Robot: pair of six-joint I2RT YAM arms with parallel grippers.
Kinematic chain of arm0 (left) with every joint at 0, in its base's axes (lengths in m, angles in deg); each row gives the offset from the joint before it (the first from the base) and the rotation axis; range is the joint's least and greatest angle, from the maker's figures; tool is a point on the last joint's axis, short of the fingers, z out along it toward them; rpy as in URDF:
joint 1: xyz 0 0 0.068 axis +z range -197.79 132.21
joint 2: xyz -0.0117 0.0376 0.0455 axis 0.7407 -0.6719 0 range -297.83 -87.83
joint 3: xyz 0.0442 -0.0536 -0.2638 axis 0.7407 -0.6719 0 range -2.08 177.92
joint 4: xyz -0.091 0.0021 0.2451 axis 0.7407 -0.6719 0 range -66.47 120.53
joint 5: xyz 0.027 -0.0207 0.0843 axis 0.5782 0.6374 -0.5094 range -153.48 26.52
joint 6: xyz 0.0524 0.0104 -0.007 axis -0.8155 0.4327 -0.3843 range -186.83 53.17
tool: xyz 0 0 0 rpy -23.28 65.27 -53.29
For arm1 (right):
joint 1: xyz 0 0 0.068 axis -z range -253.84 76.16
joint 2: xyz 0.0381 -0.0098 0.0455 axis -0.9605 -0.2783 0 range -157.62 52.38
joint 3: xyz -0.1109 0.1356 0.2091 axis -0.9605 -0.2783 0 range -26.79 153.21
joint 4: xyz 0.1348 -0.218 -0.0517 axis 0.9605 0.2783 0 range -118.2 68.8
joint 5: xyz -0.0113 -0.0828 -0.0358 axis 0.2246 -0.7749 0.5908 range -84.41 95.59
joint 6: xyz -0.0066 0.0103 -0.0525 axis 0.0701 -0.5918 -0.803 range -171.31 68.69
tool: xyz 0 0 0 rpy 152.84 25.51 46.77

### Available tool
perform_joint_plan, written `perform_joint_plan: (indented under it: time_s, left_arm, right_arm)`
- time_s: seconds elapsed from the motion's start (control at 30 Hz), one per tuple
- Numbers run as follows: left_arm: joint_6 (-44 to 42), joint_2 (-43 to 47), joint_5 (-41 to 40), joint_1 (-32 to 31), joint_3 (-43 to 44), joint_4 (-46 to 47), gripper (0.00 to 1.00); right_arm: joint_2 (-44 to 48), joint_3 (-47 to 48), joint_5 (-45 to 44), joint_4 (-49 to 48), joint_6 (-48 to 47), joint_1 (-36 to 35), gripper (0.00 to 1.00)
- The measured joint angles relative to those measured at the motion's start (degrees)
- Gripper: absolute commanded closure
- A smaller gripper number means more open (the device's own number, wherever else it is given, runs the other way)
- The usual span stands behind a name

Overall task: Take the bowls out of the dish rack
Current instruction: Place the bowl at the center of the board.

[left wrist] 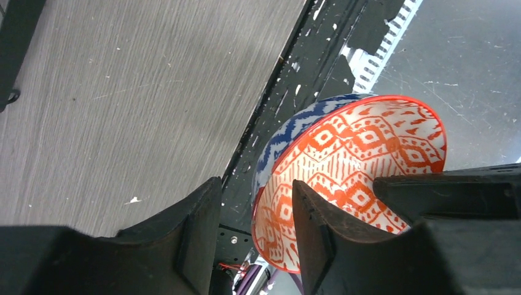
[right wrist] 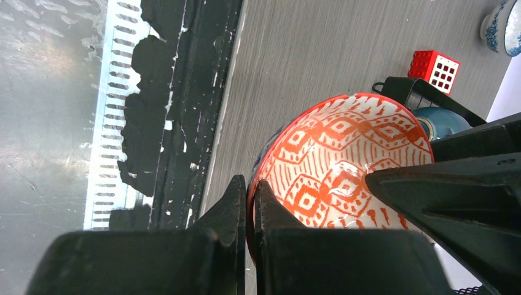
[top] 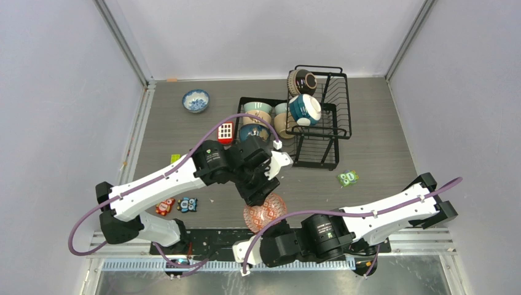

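A red patterned bowl (top: pixel 265 212) with a blue patterned outside hangs tilted over the table's near edge. My right gripper (right wrist: pixel 250 196) is shut on its rim (right wrist: pixel 344 160). My left gripper (left wrist: pixel 255 184) straddles the opposite rim (left wrist: pixel 276 209), one finger (left wrist: pixel 313 233) inside the bowl and the other (left wrist: pixel 196 233) outside. A gap still shows between that outer finger and the bowl. The black dish rack (top: pixel 335 132) at the back holds a brown bowl (top: pixel 301 82), a dark blue one (top: pixel 304 109), a pale green one (top: pixel 257 107) and a tan one (top: pixel 282 126). A blue-and-white bowl (top: pixel 196 101) stands on the table.
A red block with white squares (top: pixel 225 131) lies beside the rack's tray. A green block (top: pixel 348 178) lies right of centre. Small toy blocks (top: pixel 178 204) sit near the left arm's base. The black mounting rail (top: pixel 215 236) runs along the near edge.
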Motion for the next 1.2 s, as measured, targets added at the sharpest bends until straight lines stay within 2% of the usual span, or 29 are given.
perform_joint_plan:
  time_s: [0.1, 0.17, 0.3, 0.4, 0.5, 0.67, 0.77, 0.83, 0.9, 1.0, 1.03, 1.2]
  left_arm:
    - [-0.2, -0.2, -0.7, 0.0, -0.1, -0.2, 0.67]
    - [-0.4, -0.4, -1.0, 0.0, -0.1, -0.3, 0.69]
    - [-1.0, -1.3, -1.2, 0.0, -0.1, -0.6, 0.59]
    - [-1.1, -1.8, -1.7, -0.1, -0.1, -0.8, 0.59]
    - [-1.0, -1.8, -2.3, -0.4, -0.2, -1.0, 0.67]
    - [-0.8, -2.3, -2.9, -1.1, -0.2, -1.0, 0.97]
    - [-1.7, -2.4, -3.1, -1.4, -0.2, -1.4, 1.0]
    - [-1.7, -2.4, -3.1, -1.5, -0.2, -1.6, 1.0]
    - [-1.6, -2.4, -3.3, -1.5, -0.2, -1.6, 1.0]
    - [-0.9, -2.5, -5.2, -1.5, -0.2, -1.7, 1.0]
    - [-0.7, -2.6, -5.8, -1.5, -0.2, -1.6, 1.0]
    - [0.9, -2.6, -9.2, -1.0, -0.2, -1.6, 1.0]
  right_arm:
    - [0.0, 0.0, 0.0, 0.0, 0.0, 0.0, 0.99]
    - [0.0, 0.0, 0.0, 0.0, 0.0, 0.0, 0.99]
    - [0.0, 0.0, 0.0, -0.2, -0.1, 0.0, 0.99]
    - [0.0, 0.0, 0.0, -0.4, -0.2, 0.0, 0.99]
    - [0.0, 0.0, 0.0, -0.5, -0.3, 0.0, 0.99]
    - [-0.1, 0.0, 0.0, -0.7, -0.3, 0.1, 0.99]
    - [-0.2, 0.0, 0.3, -0.3, -0.2, 0.2, 0.97]
    - [-0.2, 0.0, 0.3, -0.2, -0.2, 0.1, 0.8]
    - [-0.3, 0.0, 0.4, -0.1, 0.0, 0.1, 0.51]
    - [-0.7, 0.3, -0.2, 0.0, 0.0, 0.1, 0.21]
    - [-1.1, 0.7, -0.3, 0.1, -0.2, 0.1, 0.03]
    - [-2.1, 1.9, -0.7, 0.0, 1.2, 0.1, 0.0]
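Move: The bowl hangs in the right gripper by its rim, opening up. Its middle lies some 5 cm back, 3 cm right and 3 cm below the left gripper, whose half-open fingers already straddle the opposite rim. The blue bowl in the rack is about 21 cm ahead, level sideways; the red block about 21 cm ahead, 12 cm left; the blue toy car some 26 cm left, 4 cm back. From the right gripper, the held bowl's middle is roughly 5 cm ahead, 3 cm left, 3 cm below. Lower the left gripper about 2 cm over the bowl's far-left rim, tipping it slightly, and shut its fingers to pinch the wall while the right gripper holds the bowl still. Only then open the right fingers wide, letting that hand stay nearly in place, and carry the bowl forward about 2 cm and a little left with the left gripper. ##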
